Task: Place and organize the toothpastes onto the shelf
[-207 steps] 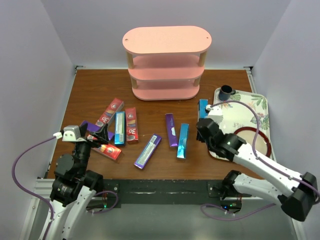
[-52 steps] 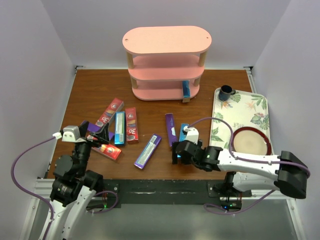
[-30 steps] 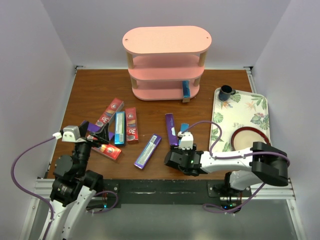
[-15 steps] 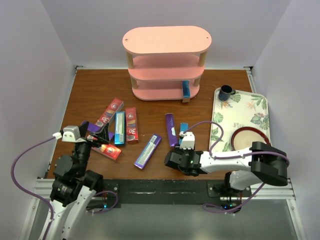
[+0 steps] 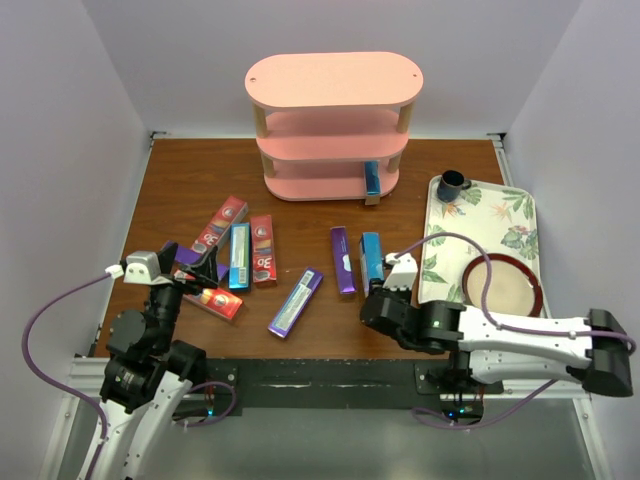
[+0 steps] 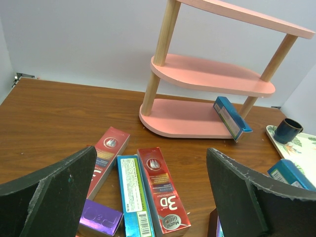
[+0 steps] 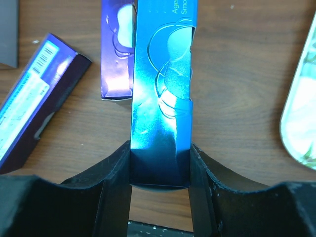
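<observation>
My right gripper is shut on the near end of a shiny blue toothpaste carton, which points towards the pink shelf. Another blue carton stands on the shelf's bottom tier. A purple carton lies just left of the held one, and a second purple one farther left. My left gripper hangs open over a cluster of red cartons, a blue one and a purple one.
A floral tray lies at the right, close to my right arm, with a dark mug and a red-rimmed plate on it. Walls close in the table on three sides.
My right jaws have closed on the blue carton, and the right arm has swung to the right, so the carton now lies straight beside the purple one. The left arm has not moved.
</observation>
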`<action>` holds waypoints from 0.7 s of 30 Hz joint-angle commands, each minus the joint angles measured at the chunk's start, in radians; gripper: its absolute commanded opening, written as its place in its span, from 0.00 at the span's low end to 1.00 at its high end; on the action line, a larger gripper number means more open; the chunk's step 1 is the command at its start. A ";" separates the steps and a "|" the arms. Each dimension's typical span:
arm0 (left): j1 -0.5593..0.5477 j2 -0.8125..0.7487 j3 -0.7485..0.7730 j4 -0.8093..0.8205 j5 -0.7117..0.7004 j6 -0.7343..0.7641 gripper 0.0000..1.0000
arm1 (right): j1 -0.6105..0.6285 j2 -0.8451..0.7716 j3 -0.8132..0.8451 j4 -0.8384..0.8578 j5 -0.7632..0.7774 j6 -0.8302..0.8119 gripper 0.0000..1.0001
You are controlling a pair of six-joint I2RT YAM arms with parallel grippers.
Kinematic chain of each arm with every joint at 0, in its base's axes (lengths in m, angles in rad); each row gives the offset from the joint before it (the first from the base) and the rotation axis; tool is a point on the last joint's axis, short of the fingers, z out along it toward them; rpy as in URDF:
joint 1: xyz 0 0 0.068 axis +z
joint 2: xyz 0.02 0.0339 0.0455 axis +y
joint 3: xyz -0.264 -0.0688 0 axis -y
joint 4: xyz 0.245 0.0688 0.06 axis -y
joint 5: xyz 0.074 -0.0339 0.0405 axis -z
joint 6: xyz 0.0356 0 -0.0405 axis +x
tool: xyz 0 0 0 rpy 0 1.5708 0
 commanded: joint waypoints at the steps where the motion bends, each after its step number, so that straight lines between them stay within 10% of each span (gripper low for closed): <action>1: -0.005 -0.141 0.000 0.034 0.010 0.020 0.98 | -0.001 -0.083 0.059 -0.009 0.071 -0.159 0.25; 21: -0.005 -0.142 0.000 0.032 0.010 0.021 0.98 | -0.440 0.428 0.424 0.472 -0.242 -0.637 0.23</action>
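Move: Ahead of the right hand, which already holds the blue toothpaste by its near end, the free spot on the lower shelf lies about 28 cm out, 6 cm left and 7 cm lower. The toothpaste already shelved lies some 28 cm ahead and 1 cm left; the purple toothpaste on the table is about 8 cm ahead, 7 cm left and 9 cm below. From the left hand the spot is roughly 25 cm ahead, 31 cm right and 25 cm down. Carrying the blue toothpaste with its far end leading, the right hand first rises some 4 cm with hardly any advance, then sweeps about 12 cm forward and 3 cm left towards the lower shelf, passing above the table just right of the purple toothpaste. The wrist rolls about 10 degrees, left side down, and the fingers keep their grip. ##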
